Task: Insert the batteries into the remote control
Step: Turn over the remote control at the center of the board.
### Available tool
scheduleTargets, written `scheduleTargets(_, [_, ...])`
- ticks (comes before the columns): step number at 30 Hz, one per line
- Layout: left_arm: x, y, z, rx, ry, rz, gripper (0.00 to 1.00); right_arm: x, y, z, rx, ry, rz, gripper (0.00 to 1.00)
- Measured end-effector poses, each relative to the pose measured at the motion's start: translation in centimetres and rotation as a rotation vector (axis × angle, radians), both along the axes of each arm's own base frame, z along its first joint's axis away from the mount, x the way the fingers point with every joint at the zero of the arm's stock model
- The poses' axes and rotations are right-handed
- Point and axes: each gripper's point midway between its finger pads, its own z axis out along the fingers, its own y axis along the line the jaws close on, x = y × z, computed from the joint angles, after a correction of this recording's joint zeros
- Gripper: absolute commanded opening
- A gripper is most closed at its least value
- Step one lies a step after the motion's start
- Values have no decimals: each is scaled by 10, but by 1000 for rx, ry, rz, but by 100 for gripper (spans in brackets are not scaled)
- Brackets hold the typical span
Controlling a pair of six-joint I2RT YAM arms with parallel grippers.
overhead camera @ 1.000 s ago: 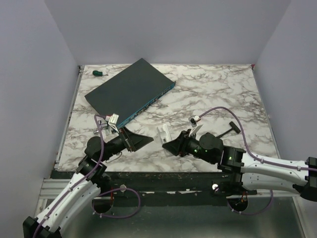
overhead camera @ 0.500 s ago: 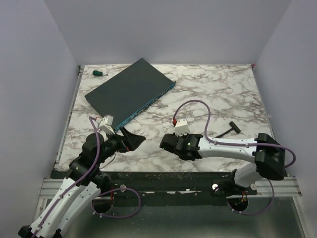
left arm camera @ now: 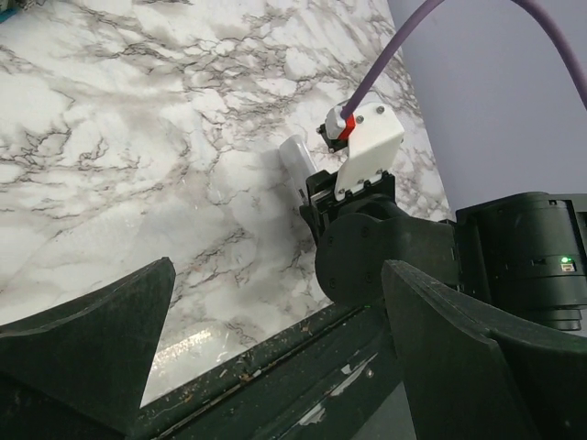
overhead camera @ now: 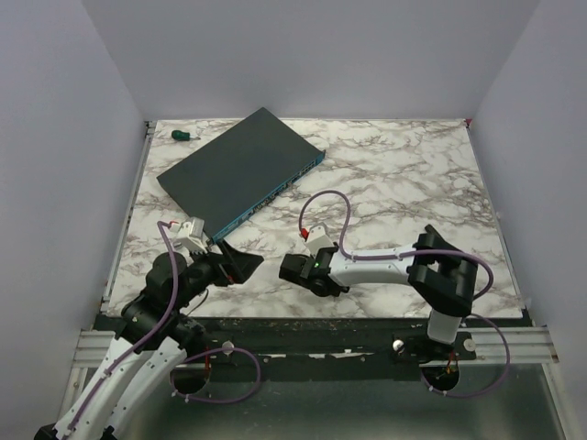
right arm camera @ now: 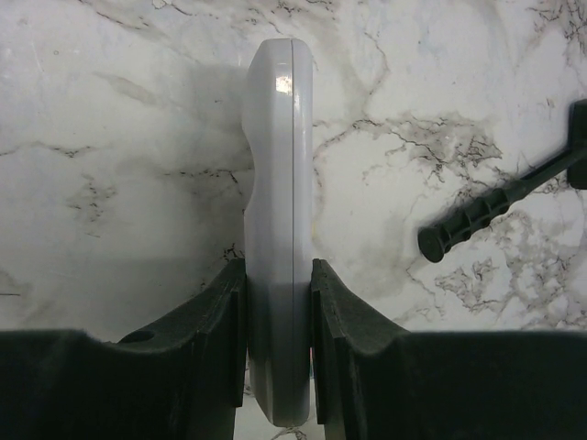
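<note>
The remote control (right arm camera: 278, 183), slim and white, is seen edge-on in the right wrist view. My right gripper (right arm camera: 278, 275) is shut on its lower part, one finger pressed to each flat side, just above the marble table. In the left wrist view the remote's white end (left arm camera: 295, 158) sticks out beyond the right gripper. From above, that gripper (overhead camera: 295, 269) sits low near the table's front edge and covers the remote. My left gripper (overhead camera: 240, 261) is open and holds nothing, a short way to the left and facing the right one. No batteries are in view.
A big dark flat box with a blue edge (overhead camera: 240, 170) lies at the back left. A green-handled screwdriver (overhead camera: 183, 136) lies in the far left corner. A black T-shaped tool (right arm camera: 495, 206) lies right of the remote. The table's front edge (left arm camera: 238, 353) is close below both grippers.
My right arm has folded and come down close to the table, carrying the remote with it. My left gripper has drawn back a little and stays open.
</note>
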Motion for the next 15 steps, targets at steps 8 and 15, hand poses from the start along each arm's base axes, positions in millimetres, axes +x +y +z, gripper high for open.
scheduleTargets(8, [2,4,-2,24,14,24,99,1,-1,-7,-35,19,23,49])
scheduleTargets(15, [4,8,-5,36,23,48,99,2,5,-8,-24,23,45,62])
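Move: The remote control is already between the right gripper's fingers, standing on its long edge just over the table, its middle about 3 cm ahead of the hand point, 1 cm to the right and 1 cm lower. The hammer lies some 16 cm to the right and about 1 cm ahead, roughly 3 cm lower. From the open, idle left gripper the remote control is some 27 cm to the right, 8 cm ahead and 17 cm below. Let the remote control go from the right gripper: ease down the last bit towards the table, about 1 cm, then hold the hand nearly in place and spread the fingers from about a third to a little over half open. The right-hand finger comes clear of the remote control's face, while the left-hand finger stays close against its other side. ##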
